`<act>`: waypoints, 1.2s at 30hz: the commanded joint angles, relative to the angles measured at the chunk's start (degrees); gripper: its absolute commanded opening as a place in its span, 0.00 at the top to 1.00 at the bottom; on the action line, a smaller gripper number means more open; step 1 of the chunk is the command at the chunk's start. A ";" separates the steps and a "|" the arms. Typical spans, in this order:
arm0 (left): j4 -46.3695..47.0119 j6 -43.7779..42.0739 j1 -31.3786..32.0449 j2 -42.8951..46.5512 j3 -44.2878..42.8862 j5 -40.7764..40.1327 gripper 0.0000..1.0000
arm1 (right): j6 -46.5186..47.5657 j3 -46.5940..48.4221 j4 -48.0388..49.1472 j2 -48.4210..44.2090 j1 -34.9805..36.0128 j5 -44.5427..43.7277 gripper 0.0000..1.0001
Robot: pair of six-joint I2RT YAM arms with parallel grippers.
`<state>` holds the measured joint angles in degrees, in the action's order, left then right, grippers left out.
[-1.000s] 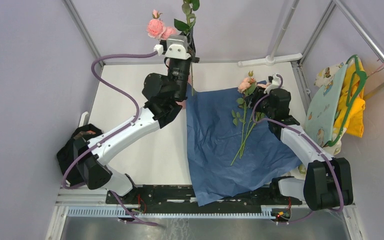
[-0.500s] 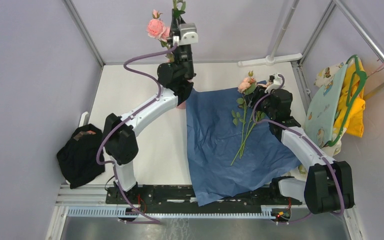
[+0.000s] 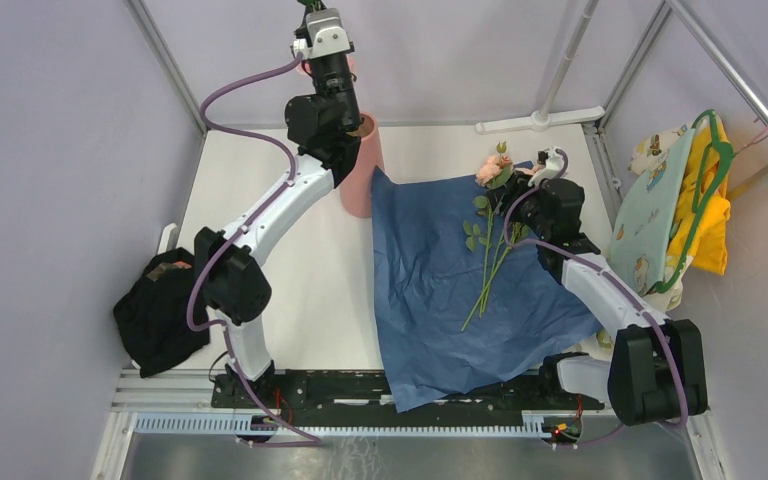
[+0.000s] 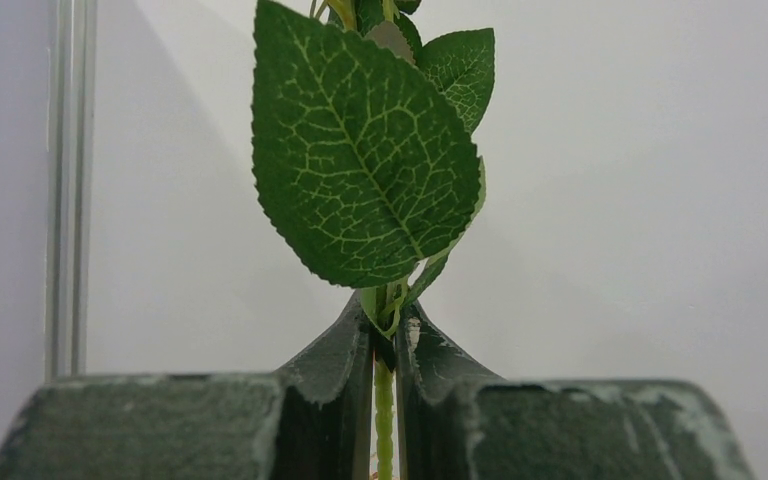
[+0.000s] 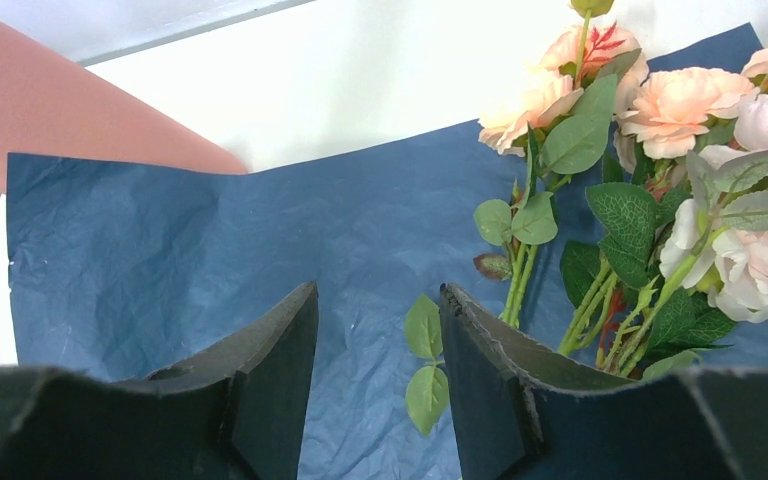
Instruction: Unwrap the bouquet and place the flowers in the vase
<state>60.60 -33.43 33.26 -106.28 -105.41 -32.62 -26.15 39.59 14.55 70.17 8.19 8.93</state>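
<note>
My left gripper (image 4: 385, 320) is shut on a thin green flower stem (image 4: 384, 400), with a big leaf (image 4: 360, 150) right above the fingertips. In the top view that gripper (image 3: 314, 12) is raised at the back edge, above the salmon-pink vase (image 3: 362, 165); the blooms are mostly hidden behind it. The bouquet's blue paper (image 3: 460, 290) lies spread flat. The other flowers (image 3: 490, 240) lie on it, blooms (image 5: 680, 130) toward the back. My right gripper (image 5: 378, 290) hovers open over the paper, beside the blooms, nothing between its fingers. The vase (image 5: 70, 110) shows at the upper left of the right wrist view.
A black bundle (image 3: 160, 310) lies at the table's left edge. Yellow and pale-green cloths (image 3: 680, 210) hang on the right side. A white stand foot (image 3: 540, 120) lies at the back edge. Metal frame poles rise at the back corners.
My left arm has swung left and back and stretched upward with the stem. Its pink blooms are mostly hidden behind the gripper, and the vase now shows. The right arm has not moved.
</note>
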 commanded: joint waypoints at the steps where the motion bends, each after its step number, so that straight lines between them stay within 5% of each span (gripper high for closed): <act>1: -1.20 5.01 0.17 0.46 -2.08 0.30 0.98 | -1.05 -0.30 3.84 0.27 -0.10 1.18 0.46; 15: 0.19 13.55 -0.20 2.79 14.11 -3.35 0.98 | -0.69 -2.37 5.26 -1.36 -0.11 0.81 0.46; 22: -9.08 25.48 -0.25 11.65 24.34 -2.91 0.96 | -1.32 -3.16 6.47 -1.08 -0.18 1.45 0.46; 28: -19.86 33.17 -0.12 18.20 28.73 0.38 0.88 | -2.24 -3.80 7.38 -0.80 -0.15 2.96 0.46; 36: -31.52 37.99 -0.10 20.40 28.18 5.83 0.61 | -3.34 -4.33 8.09 -1.09 -0.13 4.18 0.46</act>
<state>36.86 -0.93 33.19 -86.30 -75.44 -31.14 -28.18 35.62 19.05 70.30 8.19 11.60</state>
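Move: The left hand holds a flower by its stem high over the vase. The vase's middle is some 43 cm below that hand, level with it fore and aft and about 4 cm to its right. The heads of the flowers already in the vase are roughly 14 cm straight below the hand. The flowers still on the blue paper are about 36 cm to its right, 7 cm back and 56 cm down. From the right hand the vase is about 31 cm left, 8 cm ahead and 3 cm lower. Pinched by its stem, the flower is lowered by the left hand towards the vase, about 16 cm down, easing some 4 cm forward and a little right. The hand then draws back roughly 5 cm and rises slightly while its upward-slanting fingers tip down about 25 degrees and turn clockwise; at last they open and let go of the stem. ##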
